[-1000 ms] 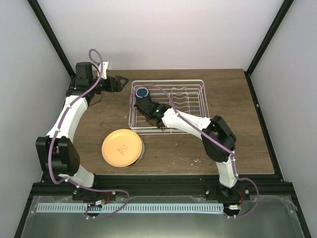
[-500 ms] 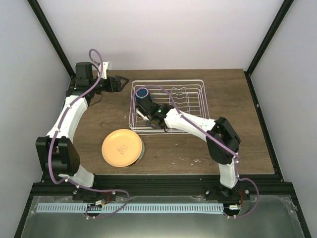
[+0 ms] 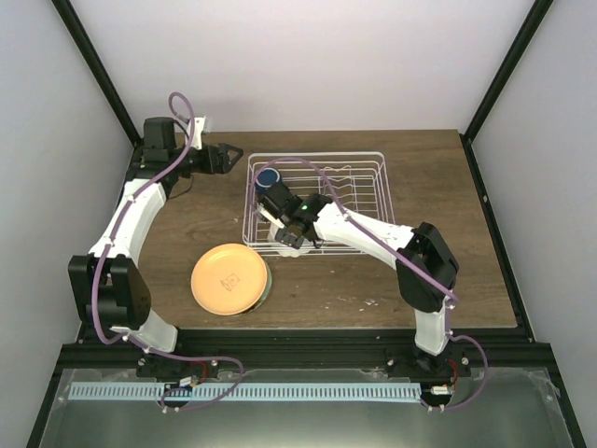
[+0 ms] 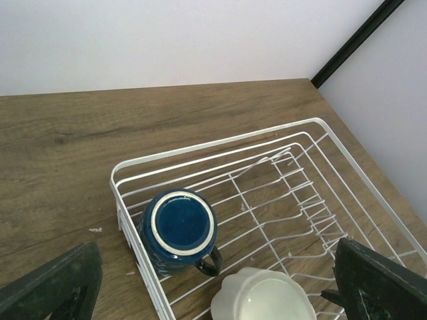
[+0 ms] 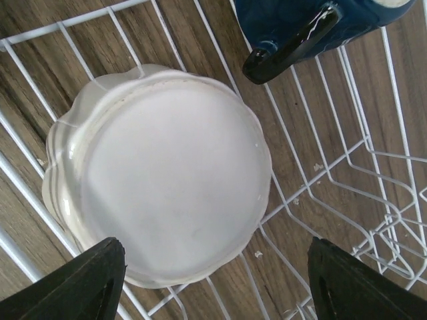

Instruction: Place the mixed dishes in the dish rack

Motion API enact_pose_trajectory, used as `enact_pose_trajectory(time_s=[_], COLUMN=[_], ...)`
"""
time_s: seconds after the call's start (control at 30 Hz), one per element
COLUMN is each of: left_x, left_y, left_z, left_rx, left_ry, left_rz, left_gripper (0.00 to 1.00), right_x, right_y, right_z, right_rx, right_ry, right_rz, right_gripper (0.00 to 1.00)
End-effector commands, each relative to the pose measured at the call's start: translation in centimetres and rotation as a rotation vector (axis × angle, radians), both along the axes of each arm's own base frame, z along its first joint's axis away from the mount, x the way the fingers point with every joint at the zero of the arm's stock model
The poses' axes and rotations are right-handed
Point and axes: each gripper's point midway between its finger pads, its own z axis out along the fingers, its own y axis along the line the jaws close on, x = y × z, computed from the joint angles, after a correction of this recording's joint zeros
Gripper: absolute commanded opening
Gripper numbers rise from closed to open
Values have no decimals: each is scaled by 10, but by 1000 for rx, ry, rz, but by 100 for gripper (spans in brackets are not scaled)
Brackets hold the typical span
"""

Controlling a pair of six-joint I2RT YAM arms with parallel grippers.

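Note:
The white wire dish rack [image 3: 359, 201] stands at the table's back centre. A dark blue mug [image 3: 269, 175] sits upside down in its far left corner, also in the left wrist view [image 4: 177, 230]. A small white scalloped dish [image 5: 160, 173] lies upside down on the rack's floor near the mug [image 5: 300, 17]. My right gripper [image 5: 213, 293] is open wide just above it, touching nothing; in the top view it [image 3: 285, 235] hangs over the rack's near left. The orange-yellow plate [image 3: 229, 278] lies on the table on a mint-green plate whose rim [image 3: 268, 282] shows. My left gripper [image 3: 229, 154] is open and empty, left of the rack.
The rack's upright slot tines [image 3: 340, 187] fill its middle and right part. The dish [image 4: 263, 297] and the rack's rim [image 4: 220, 140] show in the left wrist view. Bare wood lies right of the rack and in front of it. Black frame posts stand at the back corners.
My right gripper has moved from beside the mug toward the rack's near left edge. The left arm, the mug and the plates have not moved.

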Motion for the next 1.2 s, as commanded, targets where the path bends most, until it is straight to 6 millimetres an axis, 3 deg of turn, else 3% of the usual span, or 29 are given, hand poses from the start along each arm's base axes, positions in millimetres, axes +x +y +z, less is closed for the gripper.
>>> enact_pose_trajectory(time_s=[0.0,0.2,0.37,0.47,0.57,0.73,0.83,0.93,1.03,1.17], left_x=[3,6,0,-15,-38,-90,-122,-155,-187,-213], left_y=[-1,6,33,58,78,88,87,85,82,74], left_z=[-2,-5,-10,-15,-33,-65,-80,-97,-115,-135], left_rx=[-10,19,115,133,184,182,155,166,191,193], left_ry=[0,18,81,163,294,523,623,711,788,852], left_rz=[-17,26,146,237,331,441,488,513,539,562], left_gripper=[96,97,98,99,99,100,100,100,100,100], right_x=[-30,-14,21,46,79,141,167,186,197,204], right_y=[-10,-2,2,-6,-23,-56,-64,-74,-86,-105], right_z=[-16,-1,47,81,107,137,137,125,114,106], right_rx=[-54,5,203,351,489,672,725,796,809,753], right_ry=[117,85,69,53,51,58,78,146,160,107], right_rz=[7,-37,-138,-200,-282,-446,-501,-559,-610,-644], right_gripper=[77,78,77,77,77,77,77,75,74,72])
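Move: The orange plate, on top of its stack, lies about 31 cm back from the left hand, 2 cm to its left and 26 cm below. From that hand the white bowl is 13 cm back and 18 cm right, the mug 5 cm ahead and 10 cm right. For the right hand, the rack's far rim is about 28 cm ahead, 6 cm right and slightly lower; the bowl sits just below, 3 cm back and 4 cm left, and the mug 15 cm ahead and 11 cm left. Swinging first to its left, then back and down, the open left hand travels some 18 cm back towards the orange plate while tipping its fingers down and turning counter-clockwise. The right hand, already open, rises about 15 cm off the bowl, goes 20 cm forward and partly right over the rack, then sinks 5 cm towards the far rim, rolling its left side up and turning clockwise. ##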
